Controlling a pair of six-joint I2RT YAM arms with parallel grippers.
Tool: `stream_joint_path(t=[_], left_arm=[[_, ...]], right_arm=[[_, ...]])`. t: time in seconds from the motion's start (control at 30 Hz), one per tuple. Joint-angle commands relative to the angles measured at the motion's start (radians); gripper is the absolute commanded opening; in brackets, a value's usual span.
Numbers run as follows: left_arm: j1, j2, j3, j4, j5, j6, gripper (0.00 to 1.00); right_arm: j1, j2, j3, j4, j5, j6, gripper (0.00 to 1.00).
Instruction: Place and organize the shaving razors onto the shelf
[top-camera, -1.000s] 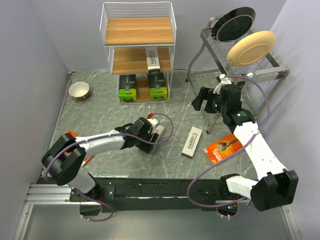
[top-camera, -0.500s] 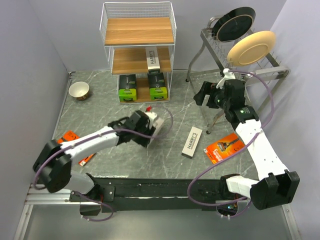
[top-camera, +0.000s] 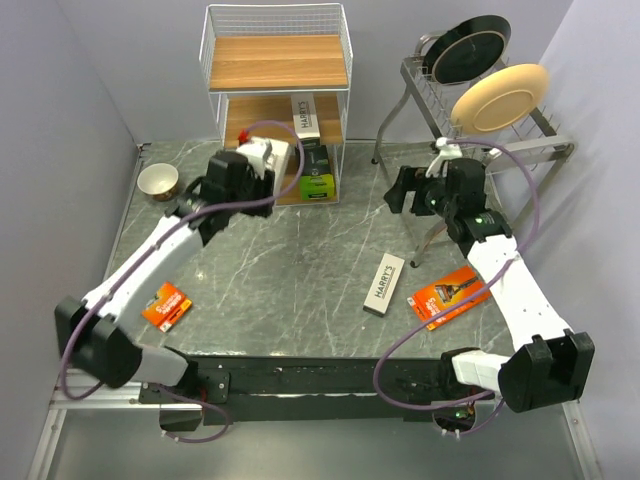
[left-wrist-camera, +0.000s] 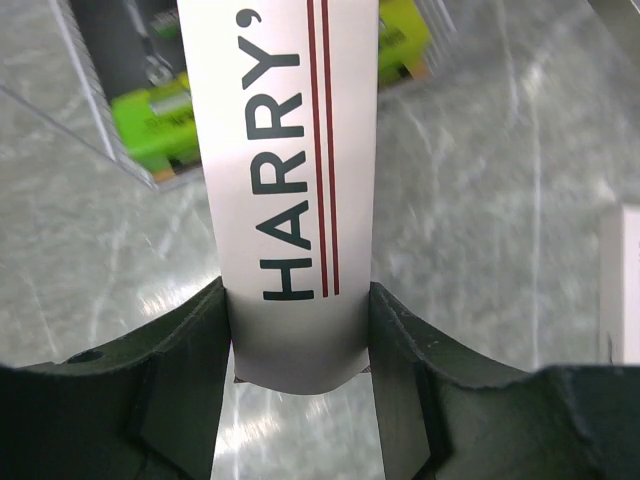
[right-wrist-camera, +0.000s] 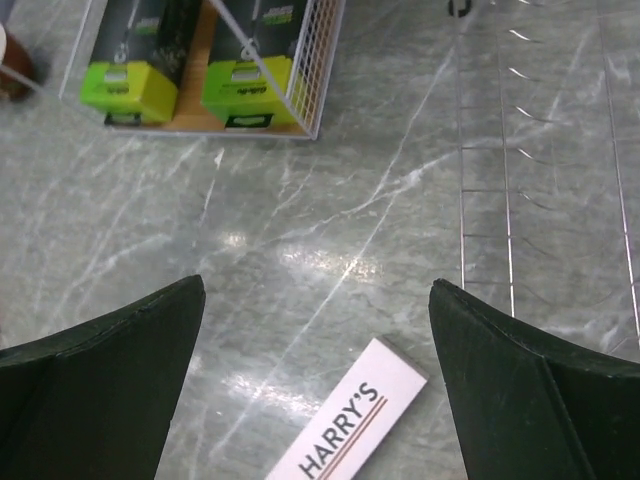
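Note:
My left gripper (left-wrist-camera: 298, 300) is shut on a long white HARRY'S box (left-wrist-camera: 290, 150), gripping its lower end by both sides. In the top view that gripper (top-camera: 262, 162) hangs in front of the lower left of the white wire shelf (top-camera: 277, 62). Another HARRY'S box (top-camera: 305, 118) lies on the middle tier. Two black boxes with lime-green ends (right-wrist-camera: 135, 80) (right-wrist-camera: 250, 85) stand on the bottom tier. A third HARRY'S box (top-camera: 383, 284) lies on the table, below my open right gripper (right-wrist-camera: 318, 290). Orange razor packs lie at the right (top-camera: 450, 295) and the left (top-camera: 167, 305).
A grey dish rack (top-camera: 520, 150) at the back right holds a black plate (top-camera: 470, 48) and a beige plate (top-camera: 500, 97). A small bowl (top-camera: 158, 181) sits left of the shelf. Grey walls close in on both sides.
My left arm has lifted the white box off the table's middle and swung it back and left to the shelf front, uncovering the left orange pack. The right arm has barely moved.

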Motion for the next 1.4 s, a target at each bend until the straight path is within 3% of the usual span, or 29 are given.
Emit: stream_joint_path(t=[0.0,0.03,0.1,0.3,1.1,1.23,1.37], left_arm=[[0.039,0.097,0.152,0.080,-0.008,0.001,0.49],[0.041,0.128,0.180,0.087,-0.008,0.001,0.49],[0.041,0.151,0.203,0.116,-0.022,-0.007,0.49],[0.055,0.229,0.278,0.120,-0.052,-0.009,0.50],[0.085,0.502,0.614,0.158,-0.114,-0.045,0.59],[0.079,0.493,0.609,0.161,-0.144,-0.053,0.76],[0.059,0.426,0.557,0.181,-0.164,-0.061,0.81]], right_arm=[[0.069,0.019,-0.014,0.045,-0.283,-0.227,1.00],[0.071,0.042,-0.016,0.035,-0.425,-0.257,1.00],[0.106,0.070,-0.017,0.003,-0.468,-0.324,1.00],[0.256,0.084,-0.055,0.015,-0.319,-0.409,1.00],[0.265,0.102,-0.046,0.026,-0.246,-0.357,1.00],[0.265,0.090,-0.063,0.029,-0.232,-0.366,1.00],[0.264,0.068,-0.089,0.049,-0.221,-0.364,1.00]])
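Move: The left hand holds a Harry's box by its near end; its free place on the middle shelf lies about 22 cm ahead, 3 cm right and 2 cm up. The shelved Harry's box is some 6 cm right of that place. Below on the bottom shelf, about 20 cm lower than the hand and 20 cm ahead, black-green packs stand 10 cm right and 6 cm left. From the right hand, the place is about 22 cm ahead, 27 cm left, 2 cm up. Left hand carries the Harry's box about 16 cm forward onto the middle shelf and opens; right swings left. ##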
